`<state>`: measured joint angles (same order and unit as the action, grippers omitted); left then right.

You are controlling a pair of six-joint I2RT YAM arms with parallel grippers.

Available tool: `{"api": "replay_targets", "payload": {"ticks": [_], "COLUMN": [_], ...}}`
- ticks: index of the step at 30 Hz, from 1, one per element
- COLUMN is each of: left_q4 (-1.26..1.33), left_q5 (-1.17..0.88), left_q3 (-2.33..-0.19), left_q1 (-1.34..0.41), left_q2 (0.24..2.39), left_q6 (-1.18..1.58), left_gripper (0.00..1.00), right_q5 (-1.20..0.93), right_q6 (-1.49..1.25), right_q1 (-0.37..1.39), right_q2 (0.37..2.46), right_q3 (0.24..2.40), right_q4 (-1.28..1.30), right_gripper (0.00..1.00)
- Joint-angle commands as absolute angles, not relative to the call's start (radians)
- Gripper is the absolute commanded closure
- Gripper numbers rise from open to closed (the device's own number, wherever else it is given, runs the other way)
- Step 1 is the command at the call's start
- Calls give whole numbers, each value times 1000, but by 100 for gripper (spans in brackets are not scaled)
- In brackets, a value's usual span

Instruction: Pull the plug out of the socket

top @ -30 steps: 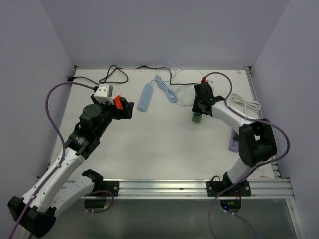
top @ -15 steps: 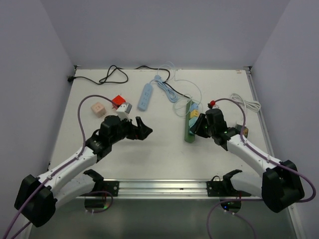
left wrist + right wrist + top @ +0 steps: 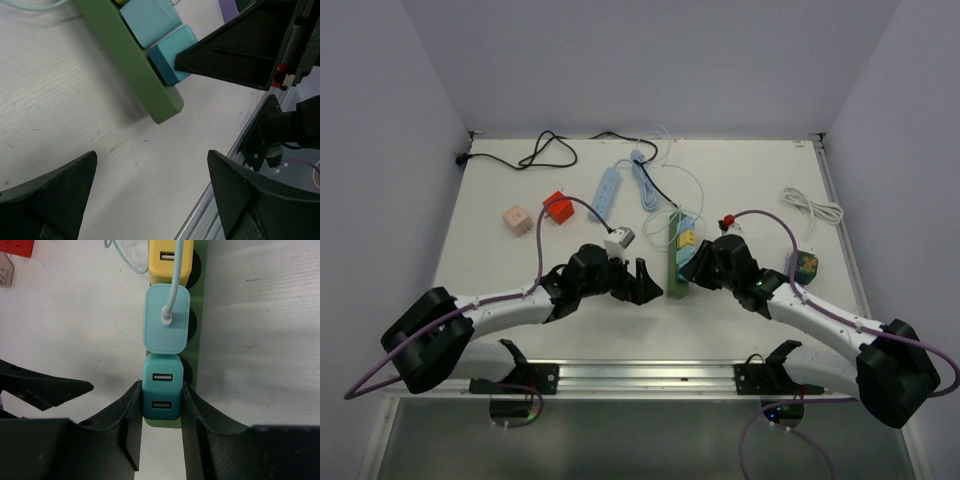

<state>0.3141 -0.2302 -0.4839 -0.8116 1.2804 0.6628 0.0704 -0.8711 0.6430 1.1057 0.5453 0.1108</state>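
A green socket strip (image 3: 676, 262) lies at the table's middle with a yellow, a pale blue and a teal plug (image 3: 161, 387) in it. The teal plug sits in the nearest socket. My right gripper (image 3: 161, 385) is shut on that teal plug, one finger on each side, and it reaches in from the right (image 3: 694, 272). My left gripper (image 3: 648, 283) hovers just left of the strip's near end, open with nothing between its fingers (image 3: 151, 155). In the left wrist view the strip (image 3: 135, 65) and teal plug (image 3: 172, 52) lie ahead of its jaws.
A pale blue power strip (image 3: 608, 193) and black cable (image 3: 545, 152) lie at the back. A red cube (image 3: 557, 207) and beige cube (image 3: 516, 218) sit at the left. A coiled white cable (image 3: 812, 210) and small colourful box (image 3: 806, 265) are at the right. A metal rail (image 3: 650, 375) runs along the near edge.
The right gripper has drawn the green strip toward the middle and nearer. The left arm swung down and rightward to the strip's near end, still open.
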Motion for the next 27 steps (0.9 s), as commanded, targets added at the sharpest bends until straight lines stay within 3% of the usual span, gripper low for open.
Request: {"api": "replay_targets", "payload": {"ticks": [1,13,16,24,25,27], "left_q4": [458,578,610,650,649,632], "left_q5": [-210,-290,-313,-319,-313,-305], "left_q3": [-540,-632,-637,-615,-608,-604], "left_q1": [-825,-848,-850,-851,-851,-850], "left_q2": [1325,1574,1618,1680,1684,1686], "left_q6": [673,715,745,807,808,811], "left_gripper": [5,17,26,68,78,90], "right_q5": [97,186,195,225,229,232], "right_q6": [-934,-979,-986,-990,-982,-973], "right_q1": [676,761,769,788,792,790], "right_q2": [1083,1060,1045,1023,1025,1020], "right_q3": [543,529,514,474,480,483], "right_q4": [-47,-101,-112,-170,-163,-150], "right_gripper": [100,100,100,100,100,100]}}
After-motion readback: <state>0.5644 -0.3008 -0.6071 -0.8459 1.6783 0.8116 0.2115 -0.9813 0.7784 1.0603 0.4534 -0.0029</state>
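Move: Some 6 cm right of the open left hand, 2 cm ahead and about 4 cm below it, hangs the near end of the green socket, held off the table. The held teal plug sits on that socket between the right fingers, about 5 cm ahead and 7 cm right of the left hand. From the right hand, the socket's near end lies about 3 cm back, 2 cm left and 4 cm below. The corded charger is next to the plug, 4 cm farther ahead of the right hand and level sideways. Reaching right about 6 cm to the green socket, then sinking some 4 cm with the fingertips tipping slightly down, the left hand closes from wide open to roughly half and pinches the socket's near end from both sides. The right hand keeps its grip on the teal plug, bringing it about 2 cm left to meet the left hand while easing slightly back towards its base. ##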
